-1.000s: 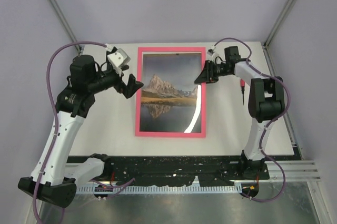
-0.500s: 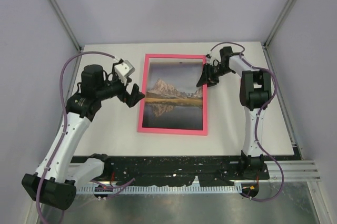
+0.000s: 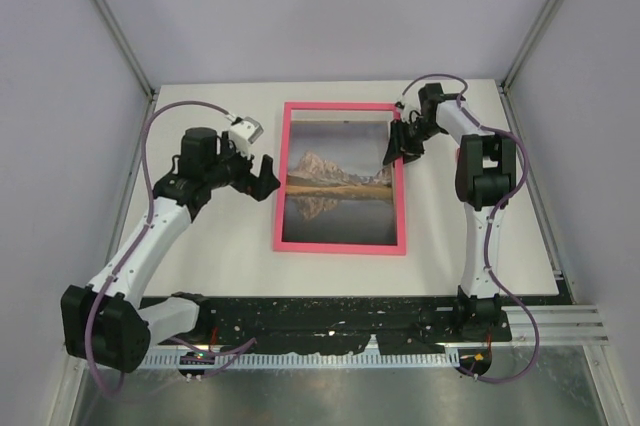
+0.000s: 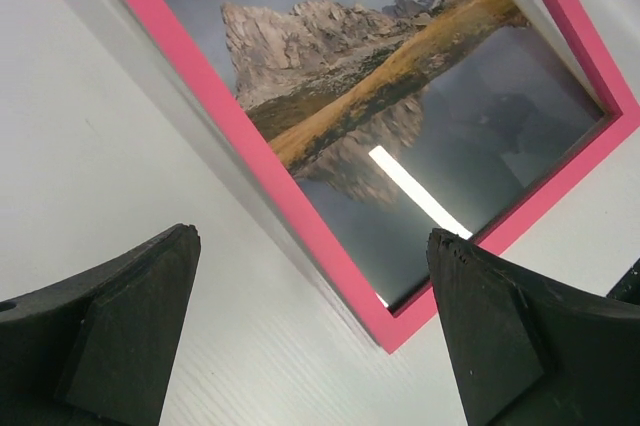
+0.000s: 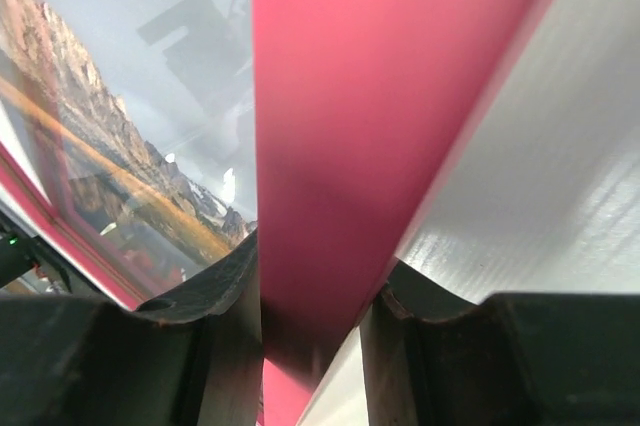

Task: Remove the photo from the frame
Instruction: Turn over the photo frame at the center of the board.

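The bright-pink frame (image 3: 281, 186) lies face up in the middle of the table, with the photo (image 3: 340, 181) of a mountain and lake inside it. My right gripper (image 3: 398, 146) is shut on the frame's right rail near its far corner. In the right wrist view the pink frame (image 5: 340, 96) fills the gap between the fingers, with the photo (image 5: 120, 146) to the left. My left gripper (image 3: 262, 178) hovers open just left of the frame, holding nothing. In the left wrist view the frame's (image 4: 250, 156) near corner sits between the wide fingertips, and a shadow band runs along its edge.
The white table (image 3: 200, 256) is walled by grey panels on the left, back and right. A black rail (image 3: 330, 311) with both arm bases runs along the near edge. The right arm's upper link (image 3: 485, 171) stands beside the frame's right side.
The frame has shifted to the right with my right gripper still on its rail. My left arm has come down lower, its gripper still open.
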Controlling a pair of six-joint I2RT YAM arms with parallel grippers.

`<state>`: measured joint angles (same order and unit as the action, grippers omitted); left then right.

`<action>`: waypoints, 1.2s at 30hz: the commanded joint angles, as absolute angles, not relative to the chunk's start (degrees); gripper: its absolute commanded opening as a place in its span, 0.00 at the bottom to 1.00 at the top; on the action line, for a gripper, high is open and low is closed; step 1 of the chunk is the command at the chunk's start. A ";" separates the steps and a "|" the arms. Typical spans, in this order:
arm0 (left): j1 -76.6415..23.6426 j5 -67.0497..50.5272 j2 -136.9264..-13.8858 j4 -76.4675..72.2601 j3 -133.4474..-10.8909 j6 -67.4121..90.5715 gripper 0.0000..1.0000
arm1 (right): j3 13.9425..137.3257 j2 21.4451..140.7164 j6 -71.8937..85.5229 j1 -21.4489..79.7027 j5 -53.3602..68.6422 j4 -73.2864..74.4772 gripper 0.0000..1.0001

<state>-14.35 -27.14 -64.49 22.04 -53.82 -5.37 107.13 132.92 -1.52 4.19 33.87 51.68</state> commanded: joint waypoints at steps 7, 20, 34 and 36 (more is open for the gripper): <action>-18.89 -19.52 -76.28 16.52 -57.30 -0.62 1.00 | 109.86 129.46 -11.34 3.87 19.07 42.45 0.48; -25.05 -3.53 -85.60 21.70 -64.50 -1.23 1.00 | 105.56 124.29 -10.73 3.87 15.38 45.44 0.56; -29.53 2.81 -97.46 25.31 -70.40 -1.84 1.00 | 85.97 107.05 -6.33 4.04 19.25 41.57 0.67; -29.88 2.64 -98.43 25.40 -70.58 -1.67 0.98 | 83.60 106.96 -6.42 4.04 18.72 40.87 0.67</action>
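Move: On the right rail of the pink photo frame, the right hand still has its grip, with the rail's middle about 7 cm back and 2 cm below; the screwdriver lies some 15 cm to that hand's right and 5 cm back. From the high left hand, the left rail's middle is about 8 cm ahead, 1 cm right and 19 cm down. The right rail's middle is level with it, 27 cm right of the hand. Opening its fingers partway, the right hand lets go of the right rail, working about 5 cm to the right and 4 cm forward while low, then drawing back some 7 cm and rising about 7 cm clear. Meanwhile the open left hand sinks some 12 cm, forward and a little right, towards the left rail, rolling its left side up about 20 degrees and tipping down, still above the frame. ##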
